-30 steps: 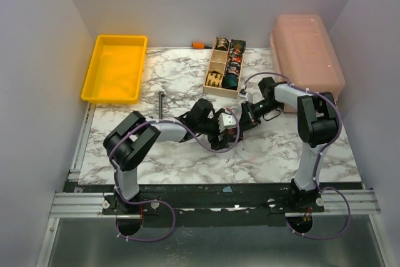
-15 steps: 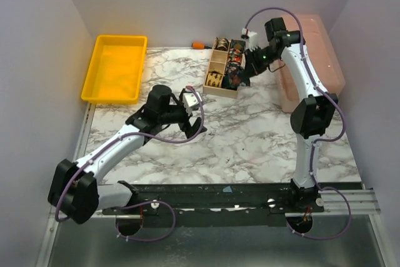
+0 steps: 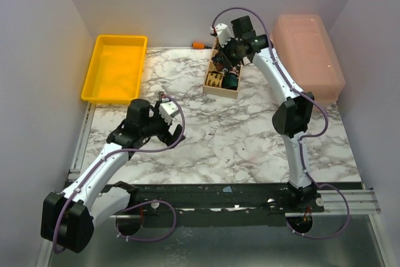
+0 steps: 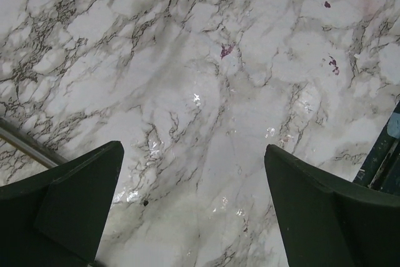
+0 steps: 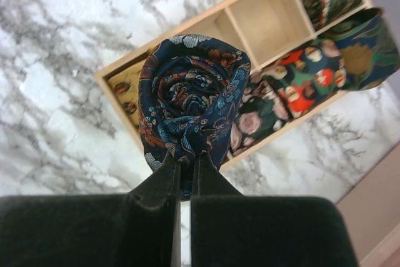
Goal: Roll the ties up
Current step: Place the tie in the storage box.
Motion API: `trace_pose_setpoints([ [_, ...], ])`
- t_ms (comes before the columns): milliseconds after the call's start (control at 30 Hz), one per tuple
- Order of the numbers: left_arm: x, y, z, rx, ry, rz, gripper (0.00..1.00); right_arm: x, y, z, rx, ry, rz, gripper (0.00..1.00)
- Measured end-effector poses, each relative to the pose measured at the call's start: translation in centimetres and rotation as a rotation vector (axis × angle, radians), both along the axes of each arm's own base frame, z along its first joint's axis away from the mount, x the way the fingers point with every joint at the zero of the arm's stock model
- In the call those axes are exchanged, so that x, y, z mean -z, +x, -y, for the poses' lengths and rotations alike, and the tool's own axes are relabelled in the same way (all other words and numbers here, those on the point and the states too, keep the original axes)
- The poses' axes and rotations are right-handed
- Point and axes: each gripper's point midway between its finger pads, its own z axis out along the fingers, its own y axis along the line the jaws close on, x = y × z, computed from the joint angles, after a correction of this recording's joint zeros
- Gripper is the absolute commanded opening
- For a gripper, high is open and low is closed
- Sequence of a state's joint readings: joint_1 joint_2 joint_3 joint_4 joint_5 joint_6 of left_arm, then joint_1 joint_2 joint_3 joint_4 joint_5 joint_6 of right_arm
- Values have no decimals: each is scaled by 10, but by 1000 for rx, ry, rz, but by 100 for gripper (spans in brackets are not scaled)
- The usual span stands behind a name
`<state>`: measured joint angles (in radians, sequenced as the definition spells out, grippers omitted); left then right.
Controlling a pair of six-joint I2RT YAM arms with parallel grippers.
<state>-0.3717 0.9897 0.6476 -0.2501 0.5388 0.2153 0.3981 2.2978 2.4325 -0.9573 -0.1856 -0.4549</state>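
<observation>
In the right wrist view a tightly rolled dark blue tie (image 5: 190, 101) with floral print hangs over the wooden box (image 5: 265, 20), with my right gripper (image 5: 186, 157) shut on its lower edge. Several other rolled ties (image 5: 300, 82) fill compartments of the box; one compartment under the coil shows bare wood. From the top view the right gripper (image 3: 223, 59) hovers over the box (image 3: 220, 92) at the back. My left gripper (image 3: 170, 132) stands open above the marble at centre left; its fingers (image 4: 87, 186) are wide apart with nothing between them.
A yellow tray (image 3: 115, 67) sits at the back left and a pink lidded bin (image 3: 309, 51) at the back right. A grey metal tool (image 4: 25, 141) lies mostly hidden by the left gripper. An orange-handled tool (image 3: 198, 45) lies just left of the box's back end.
The right arm carried the rolled tie from the table's middle up and back over the wooden box. The left gripper rose and drew back to the left.
</observation>
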Motion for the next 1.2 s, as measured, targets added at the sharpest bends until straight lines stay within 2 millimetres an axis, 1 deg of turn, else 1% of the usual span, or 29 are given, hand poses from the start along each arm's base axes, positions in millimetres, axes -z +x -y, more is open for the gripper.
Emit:
trace_pose_setpoints([
  [67, 0, -2, -3, -9, -1, -1, 98, -4, 11, -3, 12, 0, 48, 0],
  [200, 3, -8, -6, -12, -2, -6, 98, -12, 35, -1, 41, -14, 152, 0],
  [267, 6, -11, -7, -13, -1, -14, 98, -13, 45, 1, 51, -29, 193, 0],
  [367, 7, -12, -8, -17, -1, -18, 98, -5, 58, -3, 44, -54, 235, 0],
  [467, 6, -12, -10, -23, -4, -12, 98, 13, 65, -10, 19, -85, 246, 0],
  [633, 6, -13, -13, -32, -7, -8, 98, 52, 64, -19, -51, -155, 223, 0],
  [767, 7, -13, -15, -40, -7, -7, 98, 85, 58, -15, -118, -259, 195, 0],
  [800, 6, -13, -15, -42, -7, -6, 98, 88, 58, -14, -131, -281, 200, 0],
  [967, 4, -13, -17, -49, -12, 2, 98, 91, 56, -12, -196, -367, 218, 0],
  [1200, 5, -13, -18, -51, -13, 3, 98, 98, 47, -4, -299, -468, 216, 0],
])
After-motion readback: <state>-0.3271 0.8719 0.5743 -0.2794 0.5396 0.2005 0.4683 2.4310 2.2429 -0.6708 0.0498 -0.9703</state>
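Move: The right hand holds the rolled navy tie; its goal, the empty storage box cell beside the beetle tie, is roughly 6 cm ahead, 4 cm left and 14 cm below. From this hand the beetle tie is about 1 cm ahead and 5 cm left, the rose tie 5 cm ahead and 1 cm right, both some 14 cm down. From the idle left hand that cell lies about 25 cm ahead, 13 cm right, 11 cm below. The right hand carries the navy tie about 6 cm forward, then 10 down, twisting, into the cell. ##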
